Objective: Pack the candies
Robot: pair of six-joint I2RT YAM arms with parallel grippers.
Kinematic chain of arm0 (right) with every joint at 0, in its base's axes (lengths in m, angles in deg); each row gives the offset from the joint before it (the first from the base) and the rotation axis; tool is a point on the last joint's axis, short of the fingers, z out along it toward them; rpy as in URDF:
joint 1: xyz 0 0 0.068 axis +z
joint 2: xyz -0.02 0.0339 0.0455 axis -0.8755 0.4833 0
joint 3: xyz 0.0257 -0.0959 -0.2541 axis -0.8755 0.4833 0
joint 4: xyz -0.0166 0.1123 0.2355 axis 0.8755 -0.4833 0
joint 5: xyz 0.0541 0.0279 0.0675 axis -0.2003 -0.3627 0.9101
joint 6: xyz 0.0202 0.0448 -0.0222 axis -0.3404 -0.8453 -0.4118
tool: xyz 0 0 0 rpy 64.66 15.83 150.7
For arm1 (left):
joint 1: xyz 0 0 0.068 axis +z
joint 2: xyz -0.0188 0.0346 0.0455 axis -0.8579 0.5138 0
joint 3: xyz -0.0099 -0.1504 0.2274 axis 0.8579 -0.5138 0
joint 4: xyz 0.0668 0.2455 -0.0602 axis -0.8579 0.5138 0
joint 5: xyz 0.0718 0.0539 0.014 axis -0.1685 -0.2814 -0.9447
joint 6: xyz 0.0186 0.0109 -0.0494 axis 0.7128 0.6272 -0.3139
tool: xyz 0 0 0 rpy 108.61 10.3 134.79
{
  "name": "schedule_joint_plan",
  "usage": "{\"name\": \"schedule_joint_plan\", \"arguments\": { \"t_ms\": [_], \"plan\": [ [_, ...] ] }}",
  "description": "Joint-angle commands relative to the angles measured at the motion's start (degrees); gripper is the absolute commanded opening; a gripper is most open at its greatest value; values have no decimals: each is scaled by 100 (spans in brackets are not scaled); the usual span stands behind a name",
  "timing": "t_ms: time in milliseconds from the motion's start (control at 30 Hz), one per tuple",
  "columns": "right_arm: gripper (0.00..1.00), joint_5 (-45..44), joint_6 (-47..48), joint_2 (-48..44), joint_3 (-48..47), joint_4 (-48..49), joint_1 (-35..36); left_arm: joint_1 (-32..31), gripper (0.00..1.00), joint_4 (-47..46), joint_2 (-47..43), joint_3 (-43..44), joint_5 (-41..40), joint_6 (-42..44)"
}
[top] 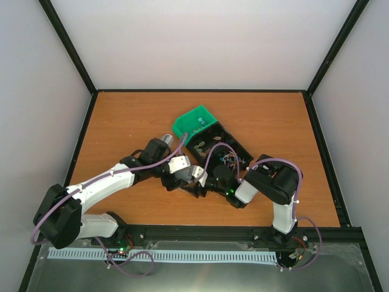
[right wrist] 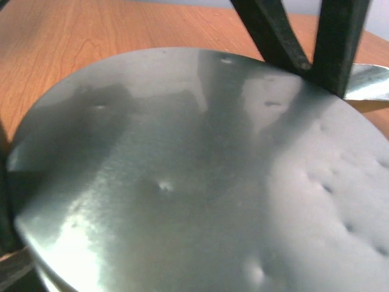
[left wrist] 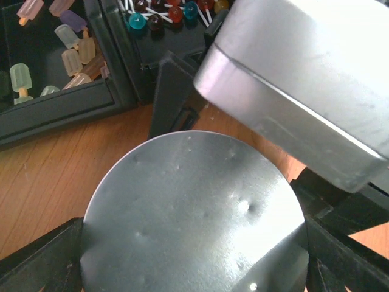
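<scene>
My left gripper [left wrist: 194, 249] is shut on a round silver tin half [left wrist: 188, 201], with its black fingers [left wrist: 36, 258] pressed against the rim on both sides. The silver housing of my right gripper hangs tilted just above it. The same tin half fills the right wrist view [right wrist: 200, 164], held between the jaws of my right gripper [right wrist: 200, 213]. Both grippers meet at mid-table, left [top: 182, 175] and right [top: 205, 182]. A few small coloured candies [top: 199, 122] show in the green scoop [top: 193, 125], too small to make out.
A black compartment tray [top: 238, 148] lies just behind the grippers. It holds pastel popsicle-shaped sweets [left wrist: 73, 55] and lollipops [left wrist: 164, 15]. The green scoop rests against its far left end. Black frame rails edge the wooden table [top: 127, 121].
</scene>
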Motion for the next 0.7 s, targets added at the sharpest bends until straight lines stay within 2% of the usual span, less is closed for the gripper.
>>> {"name": "schedule_joint_plan", "arguments": {
  "t_ms": [0,100,200,267,333,400,467,533,600,667],
  "plan": [
    [71,63,176,62,60,383,19,-35,80,1128,80,85,637,1164],
    [69,381,330,14,139,446,-29,-31,79,1483,176,170,779,1953],
    [66,854,527,-51,197,404,-136,-27,79,2088,416,332,795,3281],
    [65,1137,637,-86,203,325,-249,18,78,2245,593,477,694,3664],
    [66,1299,716,-118,192,234,-335,95,78,2423,808,733,790,3688],
    [73,1185,775,-127,155,133,-383,104,77,2383,950,885,874,3322],
    [86,986,769,-153,139,126,-397,105,76,1943,923,799,822,2517],
    [94,911,713,-197,170,136,-392,106,75,1500,820,633,663,1739],
    [100,773,595,-215,241,304,-350,107,76,1068,700,445,271,930],
    [100,460,463,-193,280,348,-245,105,77,730,565,313,-7,352]
  ]
}}
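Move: The glass jar is some 5 cm straight below the left hand, which already holds the lid on it. The jar is already between the right fingers, the lid about 5 cm above them. From the left hand, the black candy tray lies about 10 cm ahead and 12 to the right, the green tray roughly 20 ahead and 3 right, the scoop some 11 ahead and 8 left, all about 8 cm lower. The lid, still pinched in the left fingers, is turned clockwise on the jar by some 20 degrees as both hands draw back about 2 cm, the right keeping its grip on the jar and yawing slightly counter-clockwise. Then the right fingers open wide and let go of the jar, while the left eases forward and begins turning back, still gripping the lid. ##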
